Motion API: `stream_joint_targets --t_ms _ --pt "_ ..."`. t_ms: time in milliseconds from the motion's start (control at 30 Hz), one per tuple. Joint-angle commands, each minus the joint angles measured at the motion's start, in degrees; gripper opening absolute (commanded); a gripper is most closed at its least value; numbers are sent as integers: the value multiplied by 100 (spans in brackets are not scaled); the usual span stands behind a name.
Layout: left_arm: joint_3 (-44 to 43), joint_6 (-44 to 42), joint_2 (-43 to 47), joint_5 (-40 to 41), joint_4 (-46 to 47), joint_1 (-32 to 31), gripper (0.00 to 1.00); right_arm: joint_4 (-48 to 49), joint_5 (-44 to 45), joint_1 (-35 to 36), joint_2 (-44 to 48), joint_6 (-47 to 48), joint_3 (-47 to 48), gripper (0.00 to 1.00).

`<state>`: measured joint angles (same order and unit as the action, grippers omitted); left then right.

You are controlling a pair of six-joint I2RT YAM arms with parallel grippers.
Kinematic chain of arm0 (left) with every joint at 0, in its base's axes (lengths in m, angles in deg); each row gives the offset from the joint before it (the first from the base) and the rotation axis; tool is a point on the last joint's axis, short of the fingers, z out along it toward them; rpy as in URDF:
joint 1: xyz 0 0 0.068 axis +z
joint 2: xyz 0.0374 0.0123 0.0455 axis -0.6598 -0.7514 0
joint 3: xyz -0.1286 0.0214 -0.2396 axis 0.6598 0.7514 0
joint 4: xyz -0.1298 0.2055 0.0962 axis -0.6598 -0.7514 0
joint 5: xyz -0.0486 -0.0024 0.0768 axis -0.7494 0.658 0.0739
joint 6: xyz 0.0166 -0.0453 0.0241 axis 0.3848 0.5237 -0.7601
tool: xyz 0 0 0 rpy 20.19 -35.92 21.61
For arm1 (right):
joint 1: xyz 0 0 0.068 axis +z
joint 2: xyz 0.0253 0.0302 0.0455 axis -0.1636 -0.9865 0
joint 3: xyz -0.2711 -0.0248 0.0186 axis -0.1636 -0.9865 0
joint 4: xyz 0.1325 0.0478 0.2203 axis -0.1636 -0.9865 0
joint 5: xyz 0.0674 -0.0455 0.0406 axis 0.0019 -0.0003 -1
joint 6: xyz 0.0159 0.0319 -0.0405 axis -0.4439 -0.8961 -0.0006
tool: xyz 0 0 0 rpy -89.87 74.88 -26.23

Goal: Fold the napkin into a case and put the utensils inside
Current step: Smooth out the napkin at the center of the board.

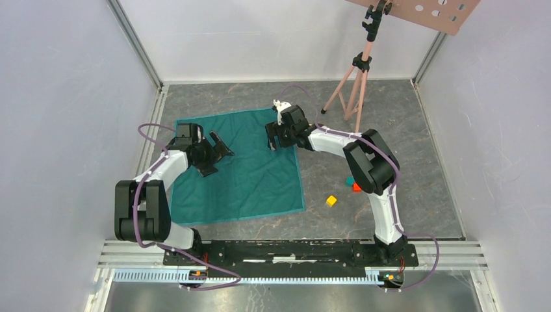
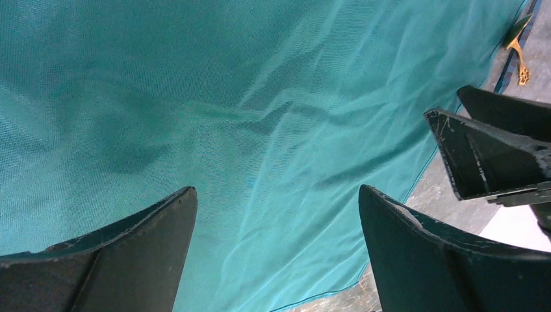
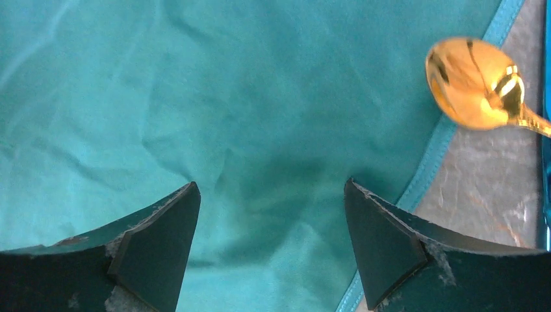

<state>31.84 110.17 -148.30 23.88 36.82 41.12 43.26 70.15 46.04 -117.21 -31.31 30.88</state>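
The teal-green napkin [image 1: 240, 172] lies spread out as one flat, slightly wrinkled sheet on the grey table; no case shape shows. My left gripper [image 1: 217, 151] hovers open over the napkin's left part [image 2: 227, 117], its jaws wide apart [image 2: 278, 190] with nothing between them. My right gripper [image 1: 273, 138] is open above the napkin's far right edge [image 3: 195, 97], also with nothing between its jaws [image 3: 271, 184]. The gold spoon [image 3: 477, 81] lies just beyond the hem, its bowl overlapping the edge; it also shows small in the left wrist view [image 2: 518, 45]. A strip of the blue knife [image 3: 547, 130] runs along the frame's right border.
Three small cubes, yellow [image 1: 331, 201], red [image 1: 357, 188] and teal [image 1: 349, 181], sit on the table right of the napkin, near the right arm's elbow. A tripod [image 1: 354, 84] stands at the back right. White walls enclose the table.
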Motion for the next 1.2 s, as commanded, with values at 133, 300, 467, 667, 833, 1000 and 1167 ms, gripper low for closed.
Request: stream_joint_targets --t_ms 133,300,467,667,833,1000,1167 --pt "73 123 -452 201 784 8 100 82 157 -136 -672 -11 633 88" --pt "-50 670 -1278 -225 1487 8 100 64 323 -280 -742 56 574 88" --pt "-479 839 -1865 -379 1579 8 100 -79 630 -367 -858 569 799 88" --pt "-608 735 -1756 -194 1464 -169 100 -460 888 -375 -938 1149 1339 89" --pt "-776 305 -1139 109 816 -276 100 -846 687 -345 -638 1064 1625 89" --pt "-823 -318 154 308 -25 -300 100 -1187 510 -62 305 890 1175 90" --pt "-766 -1047 1587 502 -749 -301 100 -1420 306 485 1560 727 99 94"
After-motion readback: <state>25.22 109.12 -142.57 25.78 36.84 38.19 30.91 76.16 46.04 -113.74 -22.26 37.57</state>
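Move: The left hand is close above the napkin's middle, which lies about 3 cm to its right, level fore and aft, and 2 cm below; the napkin's near hem is some 19 cm back. From the right hand, just over the cloth, that middle is about 7 cm back and 12 cm left, while the spoon's bowl sits some 11 cm ahead and 7 cm right, the knife about 6 cm ahead and 12 cm right. With fingers kept open, the left hand sinks some 2.5 cm onto the cloth and both hands push the napkin about 7 cm forward, level and drifting 2-3 cm right, towards the board's far side. Then both draw back and rise clear of it, the left about 9 cm up with its fingers tilting outward, the right about 5 cm. ##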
